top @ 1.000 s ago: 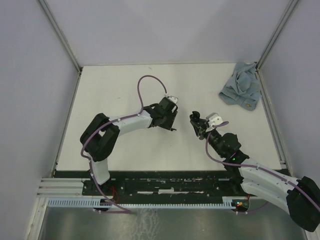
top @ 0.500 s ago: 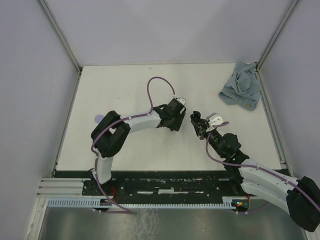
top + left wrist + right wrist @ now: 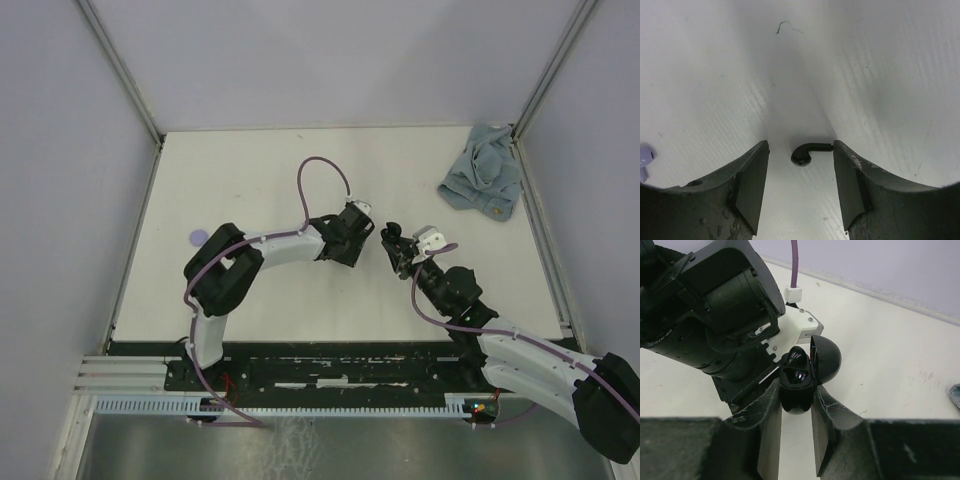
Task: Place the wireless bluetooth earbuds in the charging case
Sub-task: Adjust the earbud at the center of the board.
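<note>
A black earbud (image 3: 807, 152) lies on the white table between the tips of my left gripper (image 3: 800, 146), which is open; the earbud's stem touches the right finger (image 3: 847, 185). A lilac earbud (image 3: 645, 156) shows at the left edge of that view. My right gripper (image 3: 796, 390) is shut on the black charging case (image 3: 799, 371), held above the table with its lid (image 3: 826, 359) swung open. In the top view the left gripper (image 3: 350, 255) sits just left of the case (image 3: 392, 240), and the right gripper (image 3: 400, 255) faces it.
A crumpled blue cloth (image 3: 482, 182) lies at the back right of the table. A small lilac round disc (image 3: 198, 238) rests near the left edge. The left arm's wrist (image 3: 715, 315) fills the space right behind the case.
The left arm has swung right, closer to the held case, and this has uncovered the lilac disc at the left. The right arm and the case have not moved.
</note>
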{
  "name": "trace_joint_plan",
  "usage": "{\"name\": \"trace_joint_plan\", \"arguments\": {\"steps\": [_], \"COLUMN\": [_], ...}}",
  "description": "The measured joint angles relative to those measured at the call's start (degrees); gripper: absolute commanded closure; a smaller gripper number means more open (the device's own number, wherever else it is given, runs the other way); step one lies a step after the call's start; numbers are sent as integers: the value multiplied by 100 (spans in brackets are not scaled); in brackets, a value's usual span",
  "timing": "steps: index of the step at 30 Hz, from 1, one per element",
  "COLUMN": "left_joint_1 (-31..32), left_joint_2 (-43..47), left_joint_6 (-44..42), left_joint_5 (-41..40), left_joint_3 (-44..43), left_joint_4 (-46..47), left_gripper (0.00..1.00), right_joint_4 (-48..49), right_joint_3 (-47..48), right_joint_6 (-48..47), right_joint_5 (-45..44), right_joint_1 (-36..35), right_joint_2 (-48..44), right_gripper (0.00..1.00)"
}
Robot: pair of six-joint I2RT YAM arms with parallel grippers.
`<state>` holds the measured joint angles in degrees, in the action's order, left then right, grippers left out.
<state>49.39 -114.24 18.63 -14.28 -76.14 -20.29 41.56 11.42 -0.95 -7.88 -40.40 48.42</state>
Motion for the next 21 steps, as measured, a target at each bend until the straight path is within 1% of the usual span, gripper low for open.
{"name": "trace_joint_plan", "arguments": {"steps": [15, 21], "left_joint_1": [-4, -83], "left_joint_2": [579, 713], "left_joint_6": [2, 42], "left_joint_5": [-518, -570], "left_joint_3": [713, 817], "left_joint_4": [-184, -289], "left_gripper": [39, 39], "right_joint_4": [0, 0], "right_joint_3": [0, 0], "right_joint_6": [0, 0], "right_joint_5": [2, 0], "right_joint_1": [0, 0], "right_joint_2": [7, 7], "right_gripper": [98, 98]}}
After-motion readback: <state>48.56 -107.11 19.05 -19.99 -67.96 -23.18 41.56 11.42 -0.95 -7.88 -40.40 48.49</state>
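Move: The black earbud lies flat between the left hand's open fingertips, about 1 cm right of the hand point, level fore and aft and 1 cm below, its stem tip against the right-hand finger. The nearer lavender earbud is some 12 cm left and 4 cm farther out, the other about 16 cm left and 2 cm out. The black charging case is roughly 8 cm right, 5 cm back, 17 cm up. From the right hand, the black earbud lies about 6 cm ahead, 10 cm left, 17 cm down. The black earbud's stem is caught by the left hand's right-hand fingertip and dragged left across the board as the hand sweeps about 5 cm to its left, towards the lavender earbuds, easing slightly back and staying low. The fingers stay open at the same width and the wrist rolls about 5 degrees, left side up; at the end the fingertip is still at the stem's tip. ##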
